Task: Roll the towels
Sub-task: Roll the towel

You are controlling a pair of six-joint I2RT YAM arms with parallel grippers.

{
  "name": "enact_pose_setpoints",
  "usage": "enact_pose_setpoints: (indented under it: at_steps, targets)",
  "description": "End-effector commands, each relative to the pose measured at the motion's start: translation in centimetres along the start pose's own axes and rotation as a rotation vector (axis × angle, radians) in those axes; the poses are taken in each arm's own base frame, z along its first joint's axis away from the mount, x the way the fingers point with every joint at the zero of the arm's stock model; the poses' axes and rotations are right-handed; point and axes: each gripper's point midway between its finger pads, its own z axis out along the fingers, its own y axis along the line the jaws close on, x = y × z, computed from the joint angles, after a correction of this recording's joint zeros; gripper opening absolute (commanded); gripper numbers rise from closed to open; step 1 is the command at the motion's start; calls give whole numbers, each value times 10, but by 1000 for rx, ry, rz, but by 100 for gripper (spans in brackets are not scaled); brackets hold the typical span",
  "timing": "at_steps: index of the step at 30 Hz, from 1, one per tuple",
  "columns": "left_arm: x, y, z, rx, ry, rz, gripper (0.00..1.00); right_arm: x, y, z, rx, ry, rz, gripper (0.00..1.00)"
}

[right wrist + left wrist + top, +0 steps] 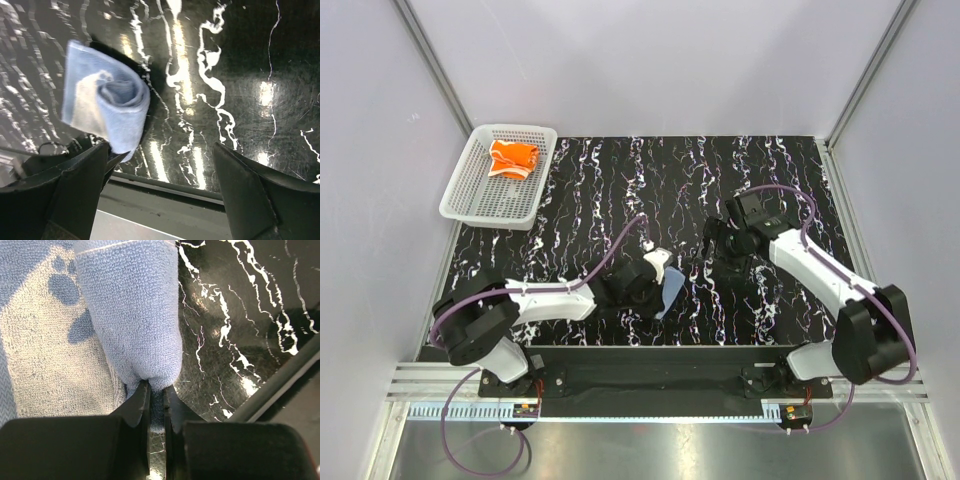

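The light blue towel (669, 291) is rolled into a loose tube with a paler paw-print side, lying near the table's front middle. My left gripper (653, 272) is shut on its lower end. In the left wrist view the towel (130, 315) bulges out just above the pinching left gripper (156, 387). The right wrist view shows the roll's spiral end (107, 107) at the left. My right gripper (160, 165) stands wide open beside it with nothing between its fingers; from above the right gripper (720, 245) hovers just right of the roll. The orange towel (512, 158) lies bunched in the basket.
A white mesh basket (470, 210) stands at the table's far left corner. The black marbled table (620, 180) is bordered by grey walls, with a metal rail (650, 385) along the near edge by the arm bases.
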Motion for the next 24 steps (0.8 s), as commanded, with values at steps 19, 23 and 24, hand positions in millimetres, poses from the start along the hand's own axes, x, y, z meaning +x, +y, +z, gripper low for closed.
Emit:
enact_pose_setpoints:
  at_steps: [19, 23, 24]
  targets:
    - [-1, -2, 6, 326, 127, -283, 0, 36, 53, -6, -450, -32, 5, 94]
    - [-3, -2, 8, 389, 183, -308, 0, 48, 53, 18, -442, 2, 7, 92]
    - [2, 0, 12, 390, 215, -329, 0, 48, 53, 22, -443, 3, 9, 92]
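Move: My left fingers already pinch the near end of the rolled blue towel; the roll's middle lies about 4 cm ahead of them and 2 cm to the right, at their height. From my open right hand, that middle is some 9 cm to the left, 6 cm back and 6 cm below. The towel's flat part lies to the left of the roll, about 13 cm left of my right hand, 4 cm back and 8 cm below. I lift my wide-open right hand about 2 cm, then swing it back and to the left in a dipping arc towards the rolled towel, some 5 cm left and 4 cm back, its wrist rolling about 20 degrees so the left side rises. My left hand keeps its pinch on the roll's near end, edging slightly forward and right as its wrist turns some 25 degrees, pointing its fingers more to the right. ##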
